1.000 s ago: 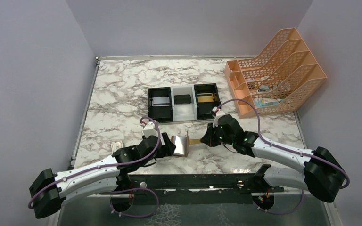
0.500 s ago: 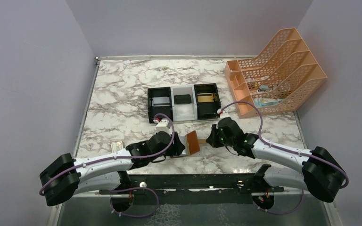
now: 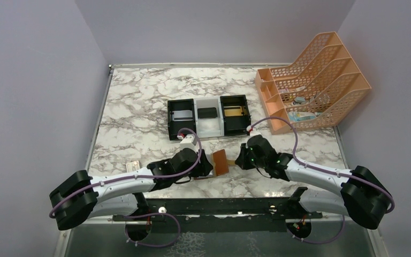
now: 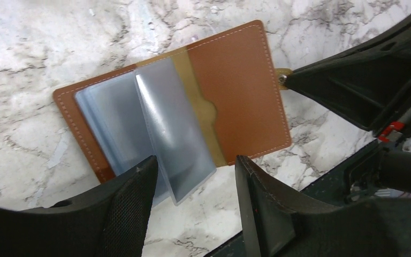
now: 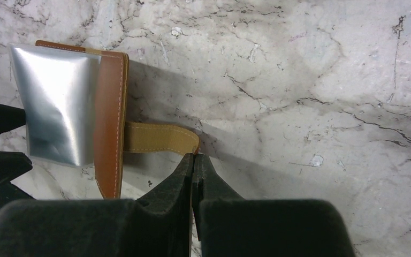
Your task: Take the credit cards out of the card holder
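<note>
The card holder lies open on the marble between my two grippers, brown leather with blue-grey plastic sleeves fanned up from its spine. A tan strip shows at its inner pocket. My left gripper is open, its fingers either side of the sleeves' lower edge and not touching them. My right gripper is shut on the tip of the holder's tan snap tab. From the right wrist view, the sleeves look silvery over the brown cover.
A black-white-black tray behind the holder has a grey card, a dark card and a gold card, one per compartment. An orange file rack stands at the back right. A small pale object lies near the left edge.
The left arm has reached further right and its jaws have narrowed somewhat. The holder has gone from showing silvery sleeves to showing its brown leather. The right gripper still holds the tab.
</note>
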Controlling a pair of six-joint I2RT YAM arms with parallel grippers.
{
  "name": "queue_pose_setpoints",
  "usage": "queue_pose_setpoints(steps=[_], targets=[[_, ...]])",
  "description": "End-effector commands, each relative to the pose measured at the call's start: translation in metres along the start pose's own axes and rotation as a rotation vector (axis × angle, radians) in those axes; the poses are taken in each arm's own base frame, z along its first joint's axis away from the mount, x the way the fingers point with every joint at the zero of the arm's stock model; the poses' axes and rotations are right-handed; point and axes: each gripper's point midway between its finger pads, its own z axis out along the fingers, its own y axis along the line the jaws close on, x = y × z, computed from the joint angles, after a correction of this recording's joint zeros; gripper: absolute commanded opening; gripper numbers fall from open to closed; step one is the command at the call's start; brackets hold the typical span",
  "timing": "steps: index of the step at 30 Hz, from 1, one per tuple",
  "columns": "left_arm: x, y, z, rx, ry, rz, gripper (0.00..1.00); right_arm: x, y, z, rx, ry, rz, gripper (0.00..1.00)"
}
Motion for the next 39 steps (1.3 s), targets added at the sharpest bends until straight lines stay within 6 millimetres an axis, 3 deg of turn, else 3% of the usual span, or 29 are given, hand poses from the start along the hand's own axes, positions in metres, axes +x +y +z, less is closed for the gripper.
queue_pose_setpoints(steps=[1,7,14,19,23,27,32,39], targets=[[-0.009,-0.039,0.001,0.160,-0.014,-0.023,0.57,-0.002,-0.001,0.004,0.001,-0.019,0.020,0.02],[-0.003,-0.067,0.011,0.263,0.040,-0.011,0.57,-0.004,0.003,0.002,-0.019,-0.027,0.027,0.02],[0.005,-0.079,0.031,0.272,0.081,0.007,0.57,-0.015,0.008,-0.011,-0.052,-0.082,0.039,0.18],[0.011,-0.086,0.038,0.269,0.092,0.034,0.56,-0.033,0.007,-0.028,-0.024,-0.142,0.042,0.43],[0.020,-0.076,0.046,0.227,0.107,0.037,0.57,-0.052,0.004,-0.041,0.004,-0.220,0.045,0.45],[0.030,-0.070,0.051,0.209,0.133,0.058,0.53,-0.062,0.023,-0.049,-0.083,-0.239,0.038,0.39],[0.029,-0.075,0.050,0.218,0.127,0.083,0.54,-0.071,0.042,-0.050,-0.153,-0.222,-0.017,0.40],[0.014,-0.090,0.043,0.250,0.086,0.146,0.56,-0.081,0.069,-0.054,-0.262,-0.215,-0.065,0.58]])
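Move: The card holder's raised flap is about 6 cm to the right of my left hand, 2 cm ahead and 3 cm lower. Its strap is some 9 cm to the right and 2 cm ahead; the clear sleeves lie 1 cm ahead, 5 cm below, neither left nor right. The tray's middle is roughly 19 cm ahead, 1 cm right. My right hand pinches the strap at its fingertips, the flap 5 cm to its left and 1 cm back. I sweep my half-open left hand about 8 cm right, over the sleeves to the flap and strap, turning it some 15 degrees clockwise, then dip it about 2 cm so its fingers straddle the flap's edge without closing. Meanwhile my right fingers open to about half, let go of the strap, and that hand rises nearly 9 cm. ##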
